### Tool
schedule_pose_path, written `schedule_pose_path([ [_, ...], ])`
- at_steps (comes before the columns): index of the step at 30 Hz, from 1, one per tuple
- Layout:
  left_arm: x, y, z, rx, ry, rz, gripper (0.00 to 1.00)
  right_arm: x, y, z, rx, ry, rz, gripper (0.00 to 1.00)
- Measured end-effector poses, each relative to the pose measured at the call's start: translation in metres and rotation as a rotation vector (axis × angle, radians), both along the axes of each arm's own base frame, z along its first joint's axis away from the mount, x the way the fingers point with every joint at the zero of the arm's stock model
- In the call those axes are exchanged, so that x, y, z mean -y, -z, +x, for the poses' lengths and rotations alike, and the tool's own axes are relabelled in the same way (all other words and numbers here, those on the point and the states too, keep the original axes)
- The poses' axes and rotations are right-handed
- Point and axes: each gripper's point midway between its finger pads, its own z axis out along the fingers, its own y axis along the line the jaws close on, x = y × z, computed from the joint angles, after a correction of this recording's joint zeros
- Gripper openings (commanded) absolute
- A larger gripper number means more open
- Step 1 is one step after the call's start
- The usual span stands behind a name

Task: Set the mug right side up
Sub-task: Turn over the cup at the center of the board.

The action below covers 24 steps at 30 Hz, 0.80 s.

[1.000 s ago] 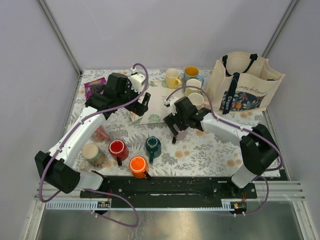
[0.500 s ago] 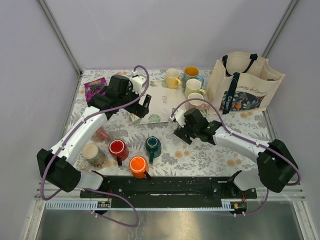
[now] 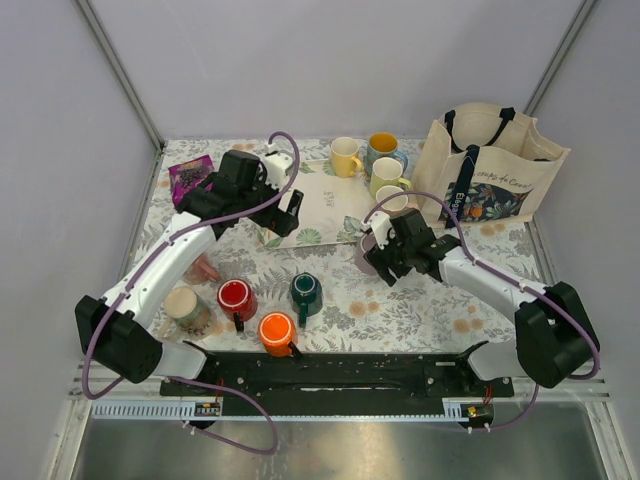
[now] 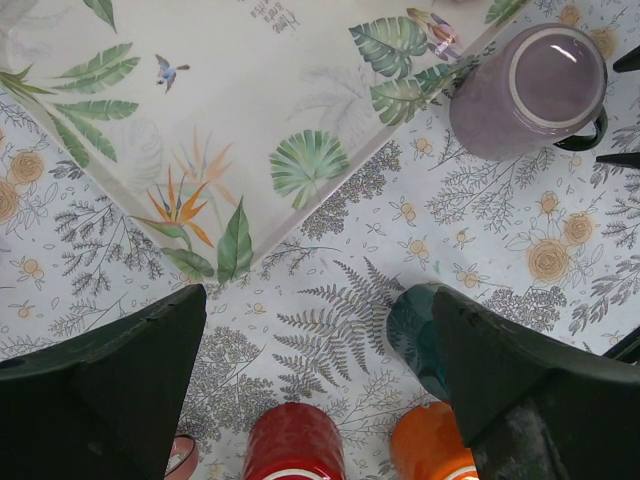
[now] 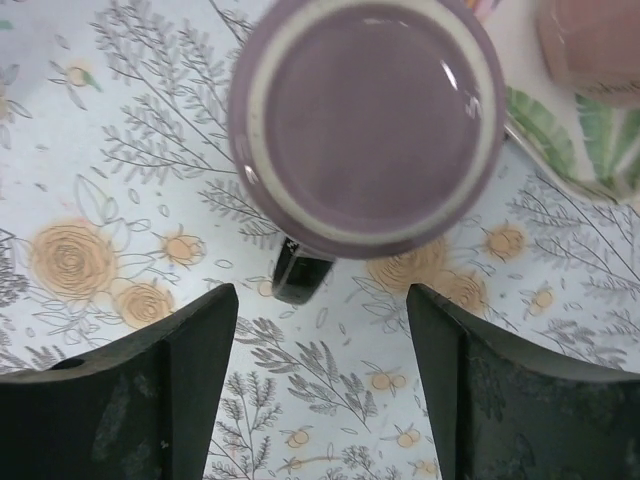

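Note:
The mug [image 3: 203, 268], salmon pink, lies on the cloth at the left, mostly hidden under my left arm. Only a sliver of its rim [image 4: 181, 456] shows in the left wrist view. My left gripper [image 3: 285, 215] [image 4: 318, 310] hangs open above the cloth by the tray's near corner, well right of the mug, nothing between its fingers. My right gripper [image 3: 385, 262] [image 5: 320, 330] is open over the cloth. It is just short of a mauve-grey mug [image 3: 368, 250] [image 5: 368, 120] that stands bottom up, with its dark handle [image 5: 300, 275] pointing toward the jaws.
Red [image 3: 235, 297], orange [image 3: 275, 330] and teal [image 3: 305, 290] mugs stand near the front, a speckled beige one [image 3: 185, 308] to their left. A leaf-print tray [image 3: 320, 200] lies mid-table. Yellow, blue, cream and pale pink [image 3: 392, 200] mugs sit behind. A tote bag [image 3: 490, 175] stands at the back right.
My right gripper has moved right and drawn back, uncovering the mauve-grey mug, and its jaws have narrowed a little. The left arm has barely moved.

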Motion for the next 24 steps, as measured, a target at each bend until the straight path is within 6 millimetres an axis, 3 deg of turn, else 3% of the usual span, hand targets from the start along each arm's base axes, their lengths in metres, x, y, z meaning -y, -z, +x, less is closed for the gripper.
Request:
schedule_pose_path([
  [3, 0.0, 0.002, 0.0, -0.007, 0.001, 0.003, 0.98, -0.012, -0.001, -0.004, -0.03, -0.041, 0.044, 0.76],
  [8, 0.002, 0.002, 0.001, -0.005, 0.003, -0.002, 0.98, -0.014, 0.004, -0.005, -0.048, -0.047, 0.052, 0.78],
  [14, 0.004, 0.0, 0.003, -0.002, -0.001, -0.024, 0.98, -0.015, 0.014, 0.004, -0.05, 0.01, 0.052, 0.7],
  [22, 0.006, 0.002, 0.006, -0.005, -0.012, -0.063, 0.98, -0.013, 0.042, 0.008, -0.101, 0.008, -0.009, 0.37],
  [24, 0.007, 0.005, 0.005, -0.009, -0.011, -0.079, 0.98, -0.012, 0.048, 0.007, -0.113, -0.004, -0.025, 0.22],
])
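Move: The right hand hangs just behind the upside-down purple mug: its middle is about 5 cm ahead, 4 cm to the left and 4 cm lower, with the handle pointing back to the fingers. Beyond it the pink mug stands some 16 cm ahead of the hand and 1 cm to its right; the teal mug is roughly 17 cm left and 4 cm back. From the left hand the purple mug lies about 17 cm right, level with it fore and aft, and 19 cm below. Leftward by a bit over 1 cm at first, then mainly down about 5 cm, the right hand sinks behind the purple mug so that its fingers straddle the handle. On the way down it eases about 1 cm forward, and the fingers close from wide to under half open around the handle, tipping hardly more than 5 degrees. ##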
